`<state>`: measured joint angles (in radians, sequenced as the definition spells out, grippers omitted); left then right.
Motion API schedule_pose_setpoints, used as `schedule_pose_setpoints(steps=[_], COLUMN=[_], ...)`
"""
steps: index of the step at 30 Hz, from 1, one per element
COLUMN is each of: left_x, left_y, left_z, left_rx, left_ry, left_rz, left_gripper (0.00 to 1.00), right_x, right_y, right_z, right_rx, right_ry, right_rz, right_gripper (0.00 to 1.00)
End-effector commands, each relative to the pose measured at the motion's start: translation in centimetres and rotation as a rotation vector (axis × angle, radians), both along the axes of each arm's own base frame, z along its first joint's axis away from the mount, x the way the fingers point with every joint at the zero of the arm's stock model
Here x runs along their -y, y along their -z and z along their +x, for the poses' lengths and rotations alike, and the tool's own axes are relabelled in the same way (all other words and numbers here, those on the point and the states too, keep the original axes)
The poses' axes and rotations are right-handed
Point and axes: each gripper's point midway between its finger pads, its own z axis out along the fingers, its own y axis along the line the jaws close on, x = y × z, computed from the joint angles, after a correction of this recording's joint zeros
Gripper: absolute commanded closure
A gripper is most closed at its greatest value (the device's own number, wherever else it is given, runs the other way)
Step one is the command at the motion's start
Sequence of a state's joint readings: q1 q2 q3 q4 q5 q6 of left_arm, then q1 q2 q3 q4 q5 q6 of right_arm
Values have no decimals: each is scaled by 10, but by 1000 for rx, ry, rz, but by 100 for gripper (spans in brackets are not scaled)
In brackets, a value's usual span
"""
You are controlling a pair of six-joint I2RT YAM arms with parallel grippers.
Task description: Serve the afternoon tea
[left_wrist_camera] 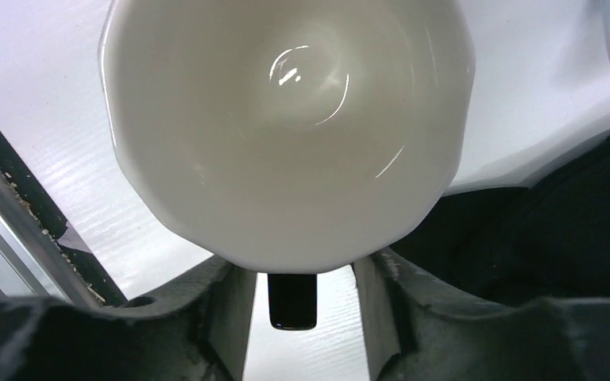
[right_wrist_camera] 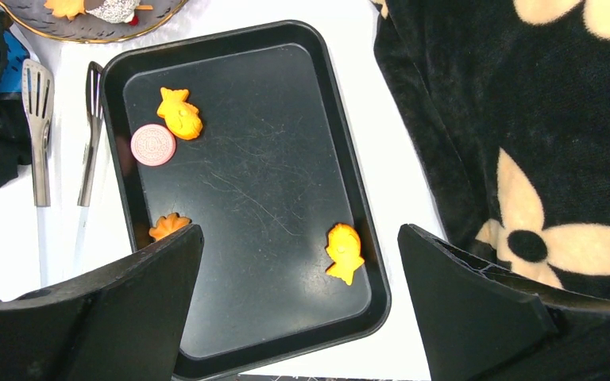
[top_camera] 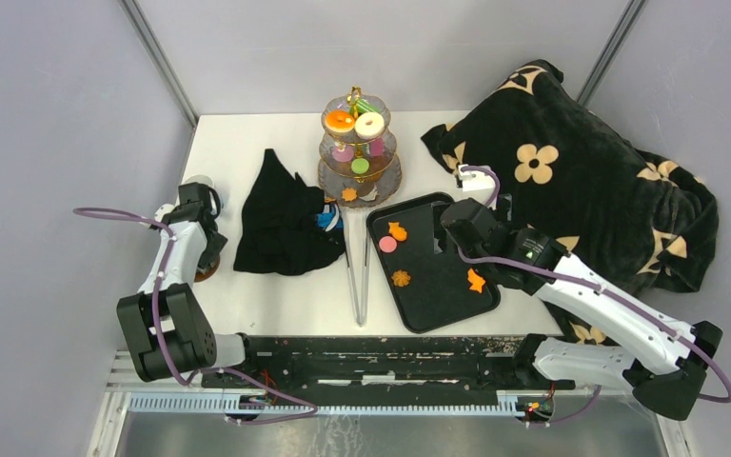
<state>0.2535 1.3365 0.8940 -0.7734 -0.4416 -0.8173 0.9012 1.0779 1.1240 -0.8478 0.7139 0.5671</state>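
Note:
The afternoon tea treats are split between two places. A three-tier stand carries an orange donut, a white donut and pink and green discs. On the black tray lie two orange fish cookies, a pink disc and an orange flower cookie. My right gripper hangs open over the tray's far end, holding nothing. My left gripper is at the table's left edge with a white cup just ahead of it. Its fingers stand apart, with a dark tab between them touching neither.
Metal tongs lie left of the tray. A crumpled black cloth lies between the left arm and the stand. The black blanket with cream flowers covers the right side. A brown round thing shows beside the left arm.

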Motion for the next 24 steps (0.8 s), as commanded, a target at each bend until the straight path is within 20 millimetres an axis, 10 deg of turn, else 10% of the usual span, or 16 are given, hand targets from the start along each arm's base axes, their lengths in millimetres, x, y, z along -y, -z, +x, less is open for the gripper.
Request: schedule_pose_setpoints(steps=[1,12,24], left_x=[-10,6,120], left_y=[-16,-116,-280], left_z=[10,29,32], left_rx=[59,318,817], left_ry=[-6,154,701], left_rz=[50,57,-16], left_gripper=[41,1,1], right_x=[2,13,54], right_y=[-17,-43,-154], right_z=[2,-3,-2], right_rx=[48,79,211], right_ry=[14,23,149], right_rz=[51,61,-15], right_gripper=[0,0,0])
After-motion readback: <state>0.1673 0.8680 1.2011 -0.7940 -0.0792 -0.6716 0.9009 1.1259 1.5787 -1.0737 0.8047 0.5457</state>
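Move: The black-handled mug stands on the brown coaster with its handle between the left fingers, its middle about 5 cm to the left of the left hand and 2 cm ahead, at the hand's own height. The pale blue mug is some 13 cm ahead and 2 cm left, and the black cloth's middle about 16 cm right and 5 cm ahead. From the right hand the black-handled mug lies roughly 60 cm left, level with it, about 16 cm lower. Straight up and off the mug: the left fingers, already part open, spread wide around the handle, then the hand lifts faster and faster, some 23 cm in all, veering right towards the black cloth late on while the wrist tips the fingers up by about 40 degrees and turns clockwise. The empty right hand, still wide open, also rises over the tray side of the table, mostly near the end. ##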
